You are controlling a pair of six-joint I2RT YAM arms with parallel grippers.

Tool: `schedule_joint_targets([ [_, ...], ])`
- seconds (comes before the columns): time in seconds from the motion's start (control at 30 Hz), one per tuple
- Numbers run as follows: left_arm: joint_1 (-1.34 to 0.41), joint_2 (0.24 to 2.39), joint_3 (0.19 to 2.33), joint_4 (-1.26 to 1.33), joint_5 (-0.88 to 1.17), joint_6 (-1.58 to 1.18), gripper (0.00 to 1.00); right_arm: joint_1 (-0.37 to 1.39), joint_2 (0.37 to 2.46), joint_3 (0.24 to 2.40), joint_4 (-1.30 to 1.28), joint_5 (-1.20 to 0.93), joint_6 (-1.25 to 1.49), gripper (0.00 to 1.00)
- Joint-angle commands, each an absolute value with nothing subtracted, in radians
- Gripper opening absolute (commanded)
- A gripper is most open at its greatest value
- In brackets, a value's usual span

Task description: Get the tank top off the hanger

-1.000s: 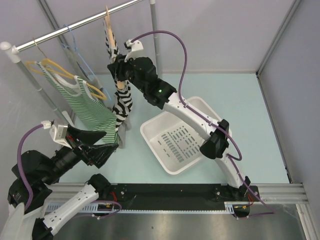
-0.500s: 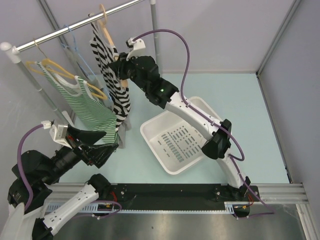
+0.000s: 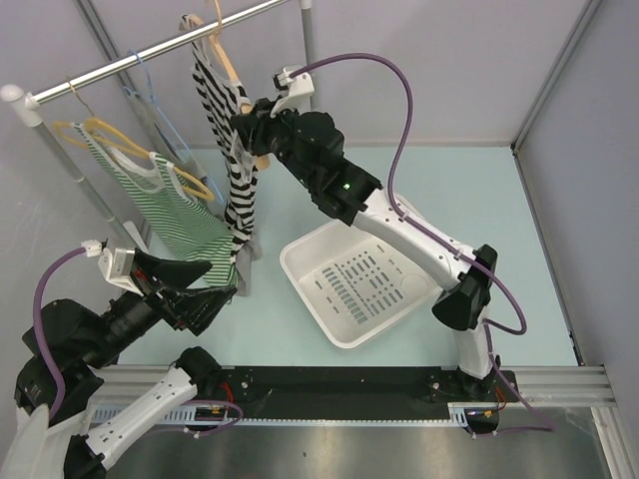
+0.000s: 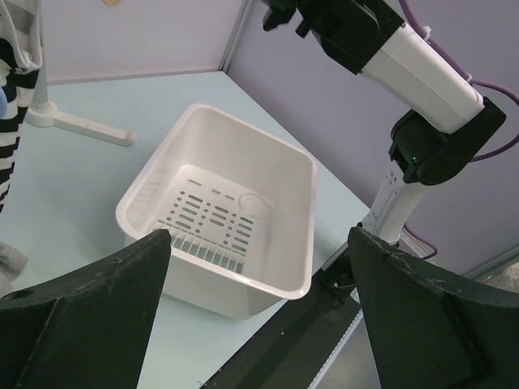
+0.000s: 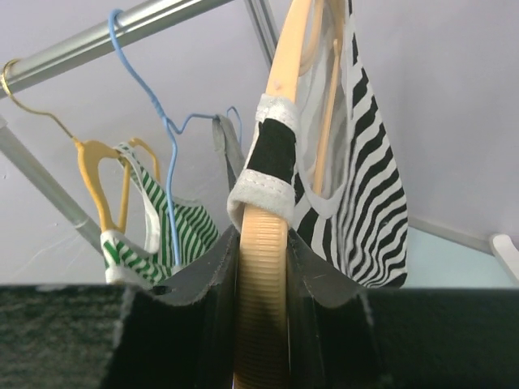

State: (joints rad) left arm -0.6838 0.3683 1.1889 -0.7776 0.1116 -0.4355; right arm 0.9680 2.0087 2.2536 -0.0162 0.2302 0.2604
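Note:
A black-and-white striped tank top (image 3: 232, 150) hangs on a tan hanger (image 3: 222, 55) whose top is up by the metal rail (image 3: 150, 50). My right gripper (image 3: 252, 140) is shut on the hanger's lower arm. In the right wrist view the ribbed tan hanger (image 5: 261, 267) stands between the shut fingers, with the top's white-edged strap (image 5: 259, 190) just above them and the striped cloth (image 5: 365, 186) behind. My left gripper (image 3: 215, 289) is open and empty, low at the left, apart from the top. In its own view (image 4: 259, 324) it points at the basket.
A green striped tank top (image 3: 180, 215) on a yellow hanger (image 5: 97, 170) and a blue wire hanger (image 5: 166, 130) with a grey garment on it hang further left on the rail. A white perforated basket (image 3: 305, 299) sits mid-table. The rack's foot (image 4: 77, 126) lies on the table.
My right gripper has moved up and slightly right with the hanger. The striped top, bunched before, has swung and now hangs longer and flatter. The left arm has not moved.

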Motion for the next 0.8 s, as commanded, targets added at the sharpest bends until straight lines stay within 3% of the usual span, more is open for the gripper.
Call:
schedule_joint_targets([
  [0.0,-0.678,0.41,1.25,-0.753,0.147,-0.437,0.96,0.986,1.812,2.076,0.212,0.253,0.255,0.0],
  [0.27,-0.68,0.553,1.38,-0.663,0.149,-0.422,0.95,0.996,1.567,1.7,0.34,0.198,0.25,0.0],
  [0.4,-0.68,0.708,1.572,-0.682,0.095,-0.338,0.95,0.997,1.468,1.521,0.333,0.167,0.279,0.0],
  [0.57,-0.678,0.909,1.803,-0.784,0.002,-0.252,0.96,1.003,1.352,1.405,0.261,0.1,0.302,0.0],
  [0.77,-0.678,1.048,1.874,-0.773,-0.045,-0.241,0.97,1.003,1.233,1.306,0.201,0.017,0.331,0.0],
])
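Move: The right hand already grips the near end of the wooden hanger; the black-striped tank top on it hangs with its middle roughly 9 cm ahead, 5 cm left and 10 cm below. The white bin's middle is about 7 cm back, 22 cm right and 45 cm below that hand, and the green-striped top some 8 cm ahead, 18 cm left, 12 cm below. From the empty left hand, the black-striped tank top is about 37 cm ahead, 2 cm left and level in height. Keeping its pinch on the hanger's near end, the right hand draws hanger and tank top back and to the right, away from the rail towards the air above the bin, some 15 cm, sinking about 6 cm and turning about 10 degrees counter-clockwise. The open left hand rises some 14 cm, then also reaches about 9 cm forward and a little right towards the hanger, fingers tipping slightly up; it touches nothing visible. ##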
